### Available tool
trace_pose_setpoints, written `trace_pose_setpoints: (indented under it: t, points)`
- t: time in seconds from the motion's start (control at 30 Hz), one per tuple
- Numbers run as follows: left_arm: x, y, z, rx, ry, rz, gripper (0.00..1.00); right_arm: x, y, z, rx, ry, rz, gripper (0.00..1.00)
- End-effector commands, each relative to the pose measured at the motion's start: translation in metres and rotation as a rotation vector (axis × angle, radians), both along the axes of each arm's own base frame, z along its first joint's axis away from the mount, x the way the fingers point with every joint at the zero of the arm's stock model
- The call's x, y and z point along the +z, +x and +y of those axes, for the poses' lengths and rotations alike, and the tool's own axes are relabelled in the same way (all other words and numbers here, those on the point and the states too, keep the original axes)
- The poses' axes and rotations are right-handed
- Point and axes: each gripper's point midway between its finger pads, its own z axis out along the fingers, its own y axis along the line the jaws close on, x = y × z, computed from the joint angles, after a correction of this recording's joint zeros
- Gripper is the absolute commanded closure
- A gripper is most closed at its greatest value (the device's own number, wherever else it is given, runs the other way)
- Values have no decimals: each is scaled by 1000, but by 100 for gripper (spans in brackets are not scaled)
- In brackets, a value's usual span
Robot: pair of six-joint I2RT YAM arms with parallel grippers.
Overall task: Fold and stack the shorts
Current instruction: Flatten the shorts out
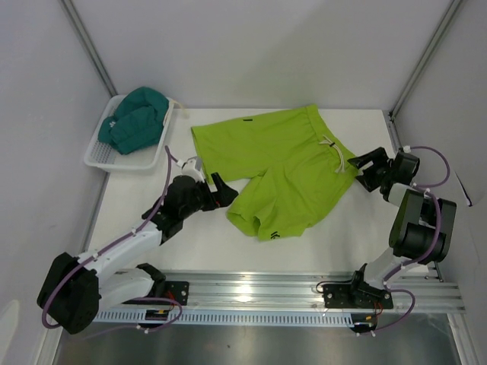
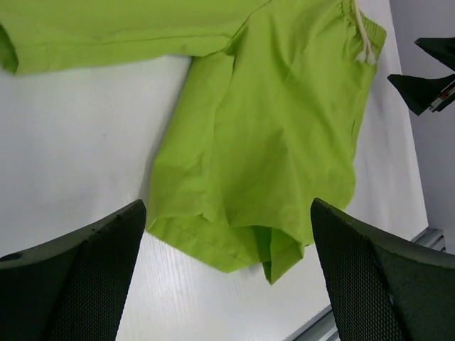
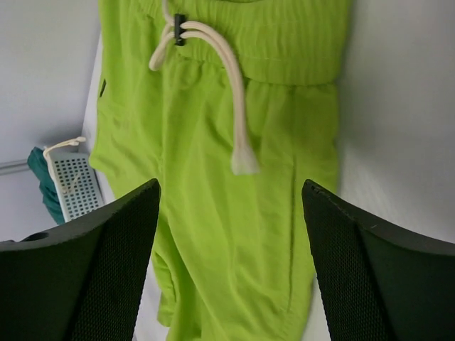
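Observation:
The lime green shorts [image 1: 281, 167] lie spread flat on the white table, waistband toward the right, one leg reaching to the upper left and the other down toward the front. Their cream drawstring [image 3: 234, 114] shows in the right wrist view. The dark teal shorts [image 1: 135, 120] sit bunched in the basket at the back left. My left gripper [image 1: 226, 192] stands open just left of the lower leg's hem [image 2: 220, 249], holding nothing. At the waistband's right edge my right gripper [image 1: 364, 169] is open too, over the green fabric [image 3: 234, 234], with nothing between its fingers.
A white plastic mesh basket [image 1: 103, 156] stands at the back left corner. Grey walls close the table on three sides. A metal rail [image 1: 266, 289] runs along the near edge, where both arm bases are bolted.

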Motion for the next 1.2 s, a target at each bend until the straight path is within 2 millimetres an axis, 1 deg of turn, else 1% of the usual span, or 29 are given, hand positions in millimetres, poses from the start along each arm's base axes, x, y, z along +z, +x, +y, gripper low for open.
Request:
trace_pose_setpoints:
  t: [0.0, 0.03, 0.07, 0.17, 0.2, 0.23, 0.3, 0.33, 0.4, 0.43, 0.47, 0.5, 0.53, 0.57, 0.6, 0.63, 0.67, 0.7, 0.73, 0.77, 0.83, 0.87, 0.9, 0.93, 0.97, 1.03, 1.07, 1.13, 1.17]
  points:
    - [5, -13, 2, 18, -32, -28, 1, 9, -6, -18, -29, -83, -57, 19]
    - [-6, -21, 4, 13, -25, -9, 1, 2, -10, -21, -47, -93, -45, 19]
    - [-2, -25, 2, 3, -39, -23, 1, -1, -12, -24, -58, -104, -43, 19]
    - [-7, -31, -1, -12, -37, -13, 1, -10, -13, -31, -92, -122, -35, 21]
    - [-8, -32, -2, -18, -37, -11, 1, -9, -11, -32, -101, -127, -50, 21]
    - [-8, -33, -3, -19, -33, -14, 1, -13, -9, -34, -108, -127, -46, 21]
    - [-11, -31, -3, -3, -18, -14, 1, -13, -3, -37, -117, -125, -59, 23]
    - [-11, -32, -5, -6, -17, -14, 1, -20, -1, -37, -115, -116, -47, 23]
    - [-13, -33, -9, -15, -16, -14, 1, -15, 9, -38, -108, -107, -76, 26]
    - [-12, -34, -12, -23, -17, -19, 1, -23, 12, -37, -103, -91, -61, 26]
    - [-12, -33, -14, -32, -12, -26, 1, -23, 16, -37, -99, -83, -60, 29]
    - [-16, -33, -15, -39, 0, -23, 1, -18, 24, -39, -93, -79, -70, 29]
    - [-14, -32, -17, -47, 6, -33, 1, -22, 27, -39, -88, -71, -59, 31]
    - [-15, -30, -17, -57, 34, -46, 1, -33, 30, -38, -76, -56, -33, 34]
    - [-22, -28, -15, -56, 76, -33, 1, -32, 36, -37, -58, -43, -33, 35]
    - [-17, -24, -16, -59, 95, -40, 1, -37, 37, -36, -55, -32, -19, 35]
    - [-21, -23, -14, -72, 141, -38, 1, -41, 37, -35, -51, -20, -8, 35]
    - [-25, -22, -13, -73, 163, -25, 1, -51, 37, -35, -49, -2, 12, 36]
    - [-26, -21, -16, -84, 174, -9, 1, -51, 39, -33, -37, 14, 11, 39]
    - [-28, -23, -18, -93, 169, 1, 1, -54, 41, -32, -35, 30, 17, 46]
    - [-32, -26, -25, -114, 131, 16, 1, -63, 41, -28, -19, 57, 23, 55]
    - [-34, -30, -33, -130, 86, 42, 1, -63, 41, -28, -22, 69, 20, 60]
    - [-34, -31, -38, -138, 48, 41, 1, -61, 42, -28, -20, 68, 8, 63]
    - [-41, -34, -39, -136, 32, 62, 1, -61, 41, -28, -23, 68, 5, 66]
    - [-46, -35, -43, -132, -2, 95, 1, -62, 39, -28, -24, 70, 3, 73]
    - [-51, -38, -48, -134, -42, 117, 1, -61, 39, -27, -24, 73, -4, 80]
    - [-52, -38, -52, -122, -70, 140, 1, -61, 39, -26, -22, 76, -4, 90]
    - [-57, -41, -57, -114, -92, 167, 1, -62, 40, -24, -12, 88, -9, 98]
    - [-58, -41, -57, -106, -93, 171, 1, -63, 40, -23, -11, 92, -9, 100]
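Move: For the right hand, the waistband's near corner lies about 4 cm ahead, 2 cm to its right and 6 cm below; the drawstring is some 5 cm to the left of that corner and 4 cm farther out. For the left hand, the folded leg hem lies roughly 6 cm back, 5 cm to its right and 12 cm below, with the crotch about 8 cm ahead and 5 cm right, and the hem's black mark 9 cm back, 13 cm right. Down about 6 cm goes the right hand, first dipping a little back and to the right, then swinging forward past its start onto the waistband's near corner, where its fingers shut and pinch the cloth. Meanwhile the left hand, still wide open, sinks some 7 cm while easing back and right towards the folded leg hem, its fingers tipping slightly downward at the last. ##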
